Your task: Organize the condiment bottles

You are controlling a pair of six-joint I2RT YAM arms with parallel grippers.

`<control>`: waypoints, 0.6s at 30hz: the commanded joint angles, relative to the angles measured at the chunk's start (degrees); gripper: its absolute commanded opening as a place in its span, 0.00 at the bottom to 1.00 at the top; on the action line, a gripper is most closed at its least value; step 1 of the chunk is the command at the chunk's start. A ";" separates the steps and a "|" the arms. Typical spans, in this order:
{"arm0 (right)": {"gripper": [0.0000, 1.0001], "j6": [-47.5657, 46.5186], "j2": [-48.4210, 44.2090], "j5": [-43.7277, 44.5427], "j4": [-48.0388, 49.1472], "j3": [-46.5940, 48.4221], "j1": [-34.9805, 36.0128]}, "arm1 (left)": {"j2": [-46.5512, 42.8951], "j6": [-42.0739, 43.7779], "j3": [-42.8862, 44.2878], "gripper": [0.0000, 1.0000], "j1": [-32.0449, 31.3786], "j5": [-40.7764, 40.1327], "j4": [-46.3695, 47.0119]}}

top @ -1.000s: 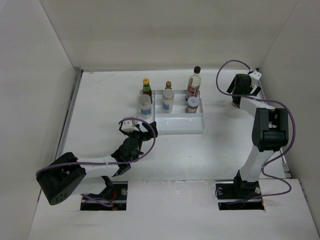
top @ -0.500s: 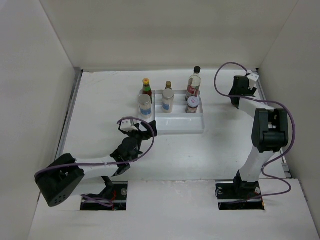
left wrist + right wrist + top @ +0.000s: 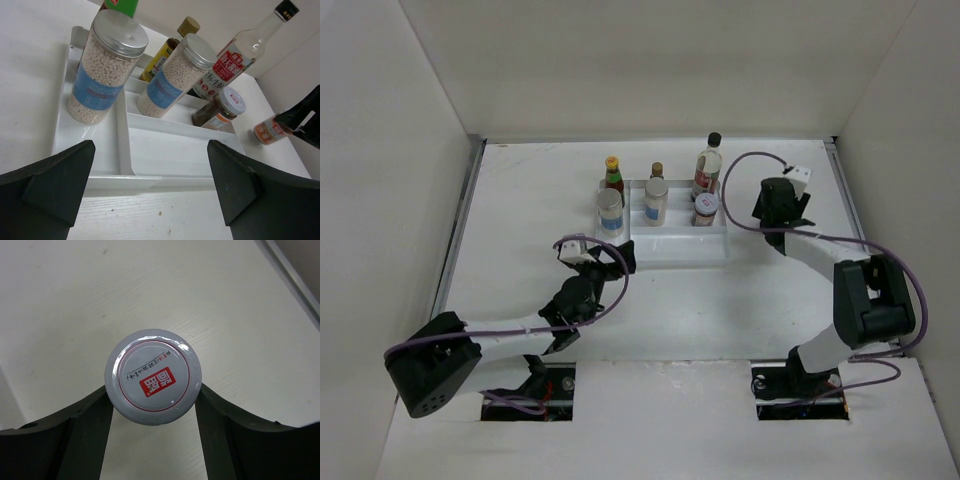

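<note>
My right gripper is shut on a short jar, whose grey lid with a red mark sits between both fingers. In the left wrist view this jar shows an orange label, right of the white tray. In the top view my right gripper hides it. The tray holds two white shakers and another short jar. Behind them stand the yellow-capped red sauce bottle, the tiny brown bottle and the tall clear bottle. My left gripper hangs open and empty at the tray's front left corner.
White walls close in the table on the left, back and right. A metal strip runs along the table's left edge. The tray's front compartments hold nothing.
My right gripper has shut on the short jar near the back right corner and moved left and nearer, toward the tray's right end. The left arm has barely moved.
</note>
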 commanded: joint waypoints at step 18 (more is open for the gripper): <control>0.52 1.38 -14.66 14.38 5.48 -4.08 36.47 | -3.11 0.08 0.64 0.98 -0.56 -2.37 1.55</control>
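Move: The right hand already holds a white-lidded sauce jar just off the table; the empty right end of the tray's front compartment lies about 20 cm to its left, 10 cm back and 7 cm below. The matching jar already in the tray is some 20 cm left and 4 cm back, with the liquor bottle about 7 cm beyond it and the silver-lidded shaker roughly 12 cm to its left. From the left hand, that empty end is around 25 cm right, 7 cm ahead and 12 cm below. The right hand keeps its grip on the jar and carries it briskly left across the open table towards the tray's right end, some 17 cm, drawing back about 8 cm on the way. It travels almost level at first, then rises about 5 cm as it nears the tray rim, the hand turning counter-clockwise by 20 to 25 degrees throughout and its downward-slanting fingers levelling slightly. ##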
